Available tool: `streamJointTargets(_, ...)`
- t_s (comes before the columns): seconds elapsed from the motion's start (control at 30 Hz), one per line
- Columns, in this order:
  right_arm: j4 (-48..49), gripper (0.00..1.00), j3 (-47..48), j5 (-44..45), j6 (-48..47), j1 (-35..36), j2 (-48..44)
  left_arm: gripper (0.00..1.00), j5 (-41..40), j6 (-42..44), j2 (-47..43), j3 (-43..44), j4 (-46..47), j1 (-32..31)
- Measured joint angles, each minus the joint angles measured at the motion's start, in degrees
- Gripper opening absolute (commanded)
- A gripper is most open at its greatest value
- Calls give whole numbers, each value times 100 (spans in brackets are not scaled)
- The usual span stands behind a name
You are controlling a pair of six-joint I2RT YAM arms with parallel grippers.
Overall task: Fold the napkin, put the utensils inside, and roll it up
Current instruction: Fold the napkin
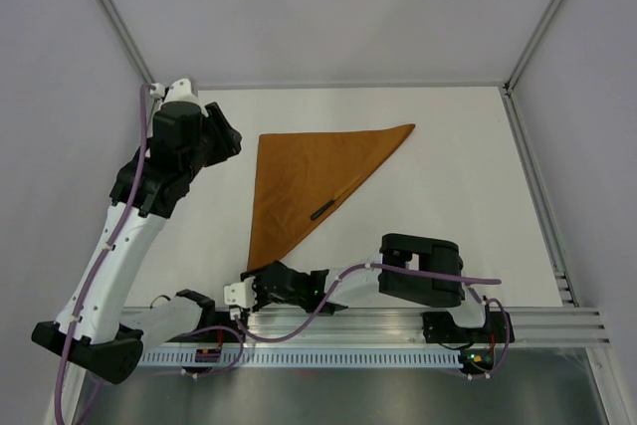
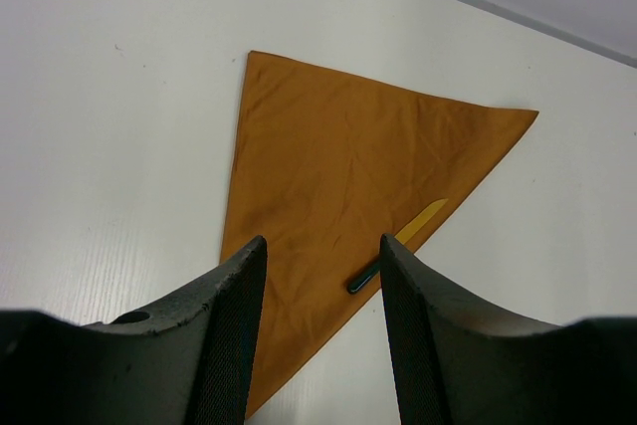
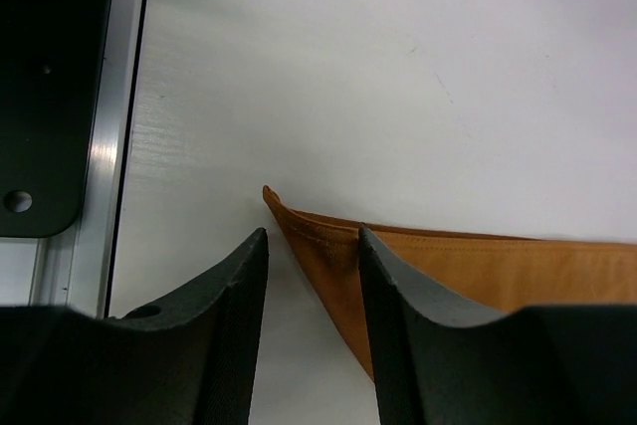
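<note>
The rust-orange napkin (image 1: 309, 186) lies folded into a triangle on the white table, its points at the far left, far right and near left. A dark utensil (image 1: 321, 210) lies on top of it along its diagonal edge; in the left wrist view the dark handle (image 2: 364, 280) and a yellowish tip (image 2: 423, 221) show. My left gripper (image 1: 231, 138) hovers open at the napkin's far-left corner, empty; the napkin (image 2: 338, 166) lies below it. My right gripper (image 1: 242, 294) is open at the napkin's near corner (image 3: 318, 236), which lies between its fingers, slightly lifted.
An aluminium rail (image 1: 398, 330) runs along the near edge by the arm bases. Grey walls and frame posts (image 1: 114, 17) enclose the table at the back and sides.
</note>
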Motion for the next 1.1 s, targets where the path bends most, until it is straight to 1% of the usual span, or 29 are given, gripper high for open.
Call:
streamJointTargets(0.13, -2, 36, 0, 0, 15, 0, 7, 55, 15, 0, 37, 0, 55, 0)
streamJointTargets(0.2, 0, 34, 0, 2, 20, 0, 17, 55, 46, -2, 74, 0, 74, 0)
streamJointTargets(0.4, 20, 24, 9, 33, 24, 0, 90, 55, 107, 0, 101, -9, 76, 0)
streamJointTargets(0.5, -24, 16, 59, 55, 66, -7, 96, 55, 109, 0, 101, -9, 76, 0)
streamJointTargets(0.6, -68, 10, 162, 68, 151, -39, 103, 55, 111, 0, 101, -9, 76, 0)
streamJointTargets(0.67, -131, 9, 260, 68, 236, -76, 103, 55, 109, 0, 101, -11, 76, 0)
streamJointTargets(0.9, -339, 8, 446, 68, 557, -282, 92, 55, 111, 0, 131, -44, 83, 0)
streamJointTargets(1.1, -787, 5, 446, 52, 918, -516, -138, 55, 116, 0, 195, -133, 118, 0)
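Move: The napkin's near-left corner stands between the right hand's open fingertips, roughly 1 cm left of the hand point and 1 cm below it. Its far-left corner lies about 38 cm ahead and 1 cm right; the knife on the napkin is some 20 cm ahead and 21 cm right, both around 2 cm below the hand. From the left hand, the near-left corner is about 19 cm back, 1 cm left and 31 cm below. The right fingers close on the raised near-left corner of the napkin and pinch it, the hand sinking barely half a centimetre meanwhile. Keeping that pinch, the hand then carries it forward about 4 cm towards the far-left corner, ending about a centimetre higher, while the wrist turns some 10 degrees clockwise and rolls nearly as much. ##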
